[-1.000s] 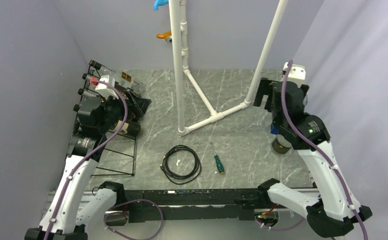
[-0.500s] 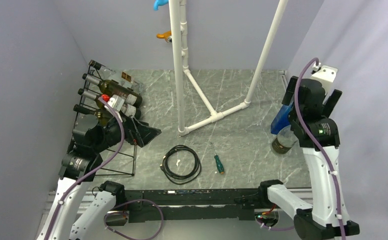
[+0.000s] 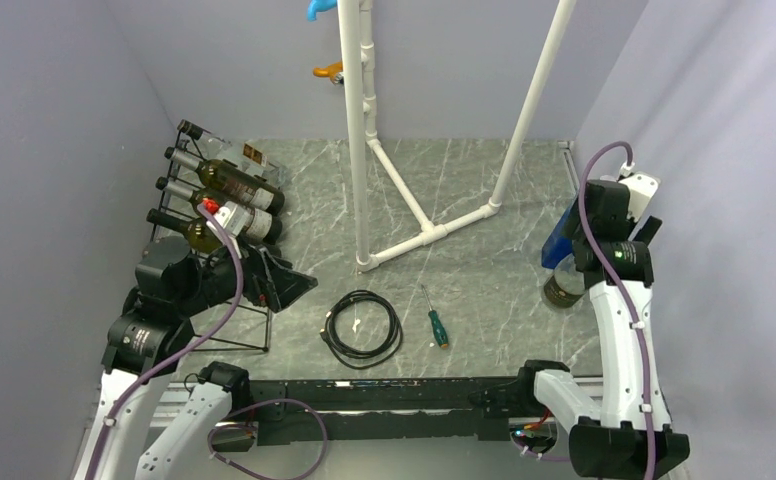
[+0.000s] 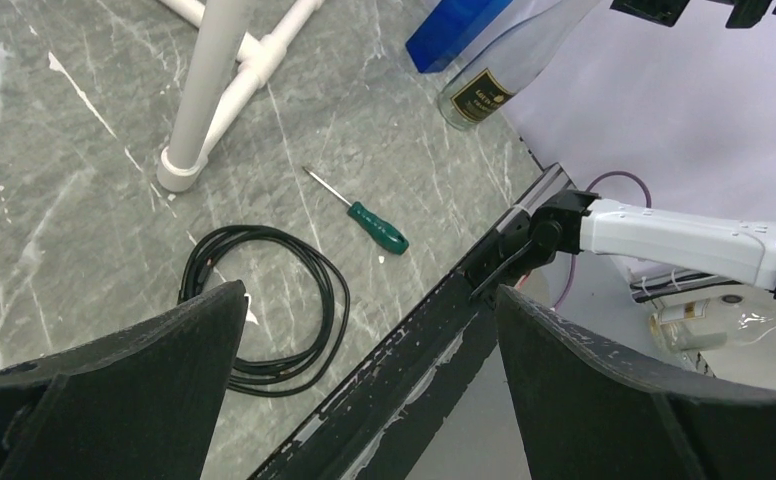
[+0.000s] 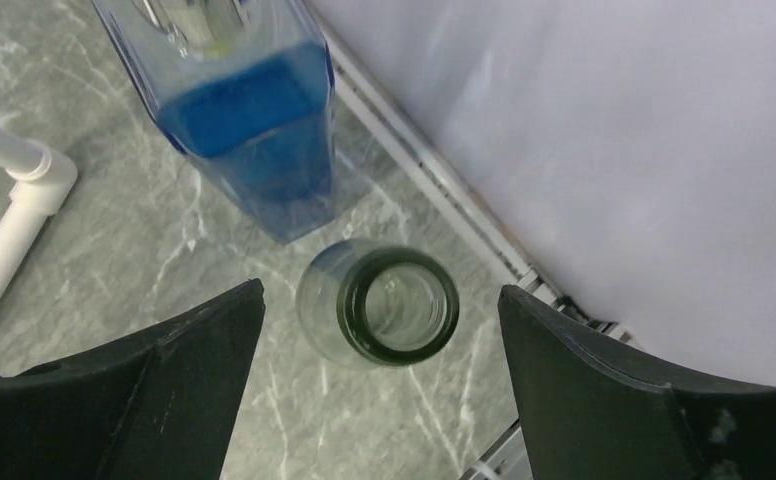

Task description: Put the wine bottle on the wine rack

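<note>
A clear-green wine bottle (image 3: 565, 286) stands upright at the right edge of the table, next to a blue square bottle (image 3: 564, 236). In the right wrist view I look straight down on the wine bottle's open mouth (image 5: 396, 305). My right gripper (image 5: 382, 335) is open above it, one finger on each side, neither touching the glass. The black wire wine rack (image 3: 268, 320) stands at the far left with several bottles (image 3: 236, 182) lying on its tiers. My left gripper (image 3: 292, 281) hangs open and empty just right of the rack, and its view (image 4: 369, 330) faces across the table.
A white pipe frame (image 3: 360, 150) rises from the middle of the table. A coiled black cable (image 3: 363, 324) and a green-handled screwdriver (image 3: 435, 322) lie in front of it. Grey walls close in on the left, the back and the right.
My left arm has drawn back from the rack toward the near side, uncovering the bottles there. My right arm has swung right and is coming down over the upright wine bottle.
</note>
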Tool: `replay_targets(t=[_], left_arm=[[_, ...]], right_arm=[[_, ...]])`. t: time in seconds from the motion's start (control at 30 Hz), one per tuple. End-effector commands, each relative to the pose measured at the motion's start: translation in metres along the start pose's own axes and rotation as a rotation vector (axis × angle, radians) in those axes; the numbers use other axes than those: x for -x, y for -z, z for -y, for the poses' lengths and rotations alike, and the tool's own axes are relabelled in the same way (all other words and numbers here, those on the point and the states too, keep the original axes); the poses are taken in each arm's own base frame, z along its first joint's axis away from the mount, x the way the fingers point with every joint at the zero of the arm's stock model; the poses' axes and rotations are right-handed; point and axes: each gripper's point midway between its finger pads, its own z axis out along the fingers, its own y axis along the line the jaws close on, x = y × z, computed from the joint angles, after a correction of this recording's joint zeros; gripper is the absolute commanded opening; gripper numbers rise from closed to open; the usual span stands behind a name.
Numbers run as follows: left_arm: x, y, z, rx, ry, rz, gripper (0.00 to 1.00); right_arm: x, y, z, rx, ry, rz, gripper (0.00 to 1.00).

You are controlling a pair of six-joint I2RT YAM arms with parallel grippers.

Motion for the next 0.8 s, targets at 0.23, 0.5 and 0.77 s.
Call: replay_targets(t=[0.23, 0.5, 0.77], left_arm=[[0.002, 0.012, 0.01, -0.004, -0.045, -0.013, 1.0], [-0.004, 0.015, 0.009, 0.007, -0.036, -0.018, 0.99], [-0.002, 0.026, 0.016, 0.016, -0.046, -0.011, 1.0]], right_arm=[[0.004, -0.002, 0.003, 0.007, -0.147, 0.132, 0.78], [0.002, -0.009, 0.006, -0.032, -0.261, 0.183, 0.74], [-0.004, -0.019, 0.004, -0.049, -0.266, 0.197, 0.64]])
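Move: The open right hand is already at the neck of the upright clear bottle, whose middle is about 11 cm below, 2 cm back and 2 cm left. The blue bottle stands some 9 cm farther out than the clear bottle, about 3 cm left of the hand; the white pipe corner is about 19 cm ahead and 19 cm left. From the left hand the clear bottle lies roughly 61 cm right, 7 cm ahead. Fingers tipping up some 10 degrees, the right hand sinks about 3 cm around the clear bottle's neck, partly closing. ##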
